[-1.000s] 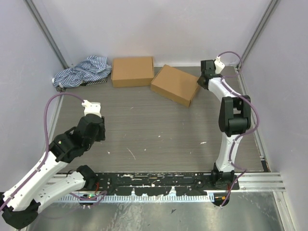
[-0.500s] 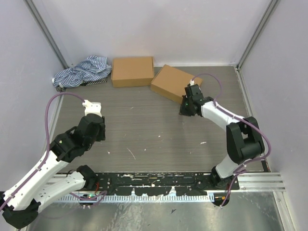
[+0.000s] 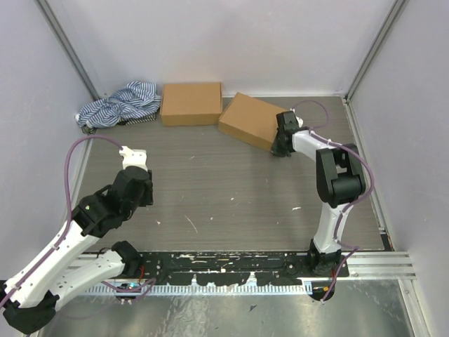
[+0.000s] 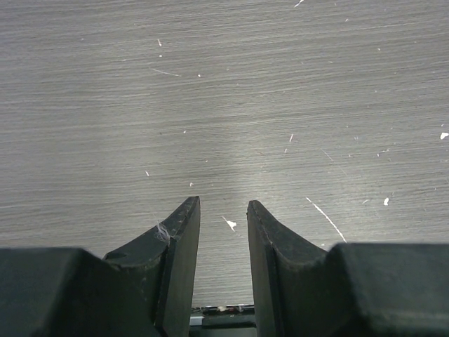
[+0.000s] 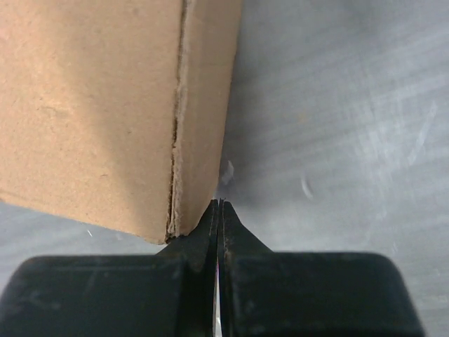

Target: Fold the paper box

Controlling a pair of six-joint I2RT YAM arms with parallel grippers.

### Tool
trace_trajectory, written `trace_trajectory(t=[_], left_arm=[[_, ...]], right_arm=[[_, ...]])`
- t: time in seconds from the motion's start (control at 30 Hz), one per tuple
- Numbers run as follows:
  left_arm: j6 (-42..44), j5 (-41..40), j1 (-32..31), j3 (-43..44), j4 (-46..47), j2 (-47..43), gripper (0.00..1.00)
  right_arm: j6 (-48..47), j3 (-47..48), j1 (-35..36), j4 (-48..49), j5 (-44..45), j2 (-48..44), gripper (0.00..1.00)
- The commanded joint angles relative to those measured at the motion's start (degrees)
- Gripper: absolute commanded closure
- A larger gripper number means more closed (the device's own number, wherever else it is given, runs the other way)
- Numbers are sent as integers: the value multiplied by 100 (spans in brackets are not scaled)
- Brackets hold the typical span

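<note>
Two closed brown paper boxes lie at the back of the table: one square-on [image 3: 191, 104] and one turned at an angle [image 3: 247, 119] to its right. My right gripper [image 3: 280, 145] is shut with nothing in it. Its tips [image 5: 220, 203] rest against the near right corner of the angled box [image 5: 105, 105], low by the table. Far from both boxes, on the left, my left gripper [image 4: 223, 210] hangs open and empty over bare table.
A crumpled blue-striped cloth [image 3: 119, 104] lies in the back left corner beside the square-on box. Walls close in the left, back and right sides. A black rail [image 3: 231, 263] runs along the near edge between the arm bases.
My right arm swung from the back right corner out in front of the angled box, then back to its right corner. Both boxes shifted slightly left. The left arm stayed still.
</note>
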Motion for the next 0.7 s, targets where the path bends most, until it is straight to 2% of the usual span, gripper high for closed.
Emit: trace_trajectory(t=[0.0,0.13,0.27,0.37,0.47,0.57,0.67], left_arm=[[-40,-123,12,-71,-10,-91,60],[-79,-138,14,-64,-23,-104,60],[-94,-149,12,-72,-35,-95,59],[-102,-155,12,-65,-39,-71,59],[-110,-171,14,-57,-41,-60,59],[-127,-205,14,-49,-65,-51,58],[-150,-242,28,-52,-71,-64,58]], right_arm=[[133,942,-103,110,416,504,99],[576,1539,-399,-92,635,856,99],[677,2055,-630,130,765,1117,99],[409,2372,-739,992,-346,1421,99],[336,2771,-809,1302,-1342,1728,99],[440,2604,-781,1087,-1384,1506,99],[508,1719,-658,856,-668,615,99]])
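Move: The askew paper box's middle lies about 14 cm ahead and 10 cm to the left of the right hand, about level with it; its near right corner is right beside the shut fingertips. The other closed box stands some 22 cm ahead and 33 cm left of that hand, on the askew box's left. From the left hand, the askew box is about 37 cm ahead, 34 cm right and 18 cm lower. The right hand's shut fingers push forward about 15 cm along the askew box's right side, wrist tipping up. ##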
